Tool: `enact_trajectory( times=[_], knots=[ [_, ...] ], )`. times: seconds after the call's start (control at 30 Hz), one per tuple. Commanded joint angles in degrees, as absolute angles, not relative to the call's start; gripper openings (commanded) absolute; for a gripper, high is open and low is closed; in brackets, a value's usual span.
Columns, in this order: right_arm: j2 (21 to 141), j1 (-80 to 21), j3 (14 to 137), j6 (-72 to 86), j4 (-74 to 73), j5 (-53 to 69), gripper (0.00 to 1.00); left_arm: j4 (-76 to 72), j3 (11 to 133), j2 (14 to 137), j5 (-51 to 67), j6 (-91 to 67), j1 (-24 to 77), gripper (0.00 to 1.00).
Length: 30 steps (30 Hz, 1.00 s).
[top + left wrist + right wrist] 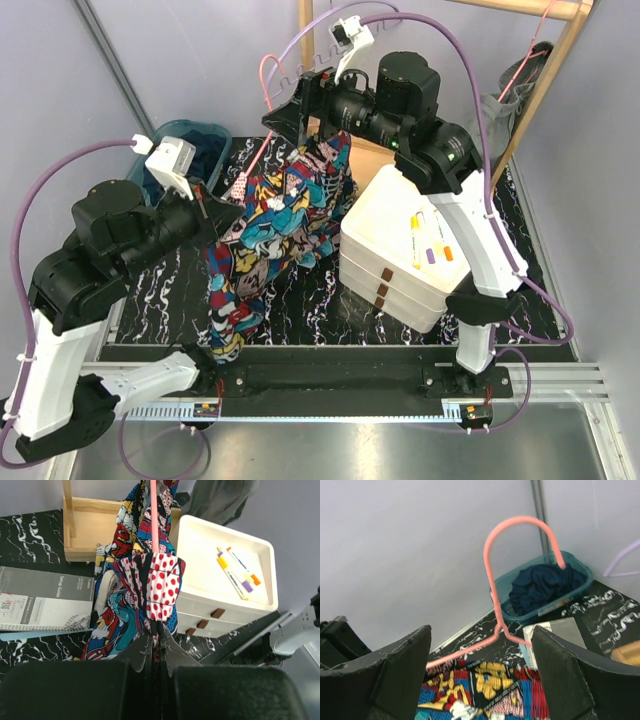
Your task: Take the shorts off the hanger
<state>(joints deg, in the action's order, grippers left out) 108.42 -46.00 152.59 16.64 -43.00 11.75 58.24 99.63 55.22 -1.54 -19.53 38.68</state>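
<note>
The graffiti-print shorts (280, 225) hang from a pink wire hanger (264, 80) over the middle of the table. My left gripper (210, 208) is shut on a red-dotted fold of these shorts (160, 587), with the hanger's pink wire (154, 515) running straight up from the fold. My right gripper (480, 632) stands open at the hanger's neck, just below the hook (520, 545), touching nothing, with the print shorts (510, 695) below it. Navy shorts (545, 587) lie in a teal bin (215, 135). Grey shorts (505, 100) hang at the back right.
A white drawer unit (415, 245) with markers on top stands right of the hanging shorts. A wooden rack (555, 70) rises at the back, its base (90, 525) on the marbled mat. A grey setup booklet (45, 597) lies on the mat beside the bin.
</note>
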Motion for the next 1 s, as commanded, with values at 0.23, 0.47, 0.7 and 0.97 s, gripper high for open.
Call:
enact_trajectory(
  times=[0.23,0.47,0.7,0.97],
  knots=[
    [113.29,-45.7,154.6,14.86,-36.3,16.53,0.71,54.14,100.19,52.56,5.53,-18.63,38.58,0.0],
    [113.47,-45.88,153.02,15.56,-35.69,14.69,0.24,53.7,99.32,51.5,3.52,-19.6,38.58,0.0],
    [111.89,-45.79,154.86,15.03,-35.33,3.7,0.0,53.35,89.86,45.64,-5.09,-27.77,38.67,0.56],
    [111.09,-45.7,155.74,16.79,-34.1,2.82,0.0,53.44,79.37,37.19,-9.4,-30.05,38.67,0.59]
  ],
)
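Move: Still pinched in the left fingers is the polka-dot corner of the shorts; their middle lies about 6 cm ahead, 6 cm to the right and some 12 cm below. The pink hanger's neck is roughly 13 cm ahead of the left hand, 4 cm to its right and 6 cm higher. From the open right hand that neck is about 3 cm ahead, 4 cm left and 3 cm down; the purple hanger is some 10 cm ahead, 8 cm right, level. Sliding left and down about 5 cm around the pink hanger's neck, the right hand closes and pinches it just below the hook, then draws it forward some 3 cm and a little right. The left hand eases back 2 cm with its grip kept, then opens, lets go of the shorts' corner, and sinks about 5 cm, also going left. ##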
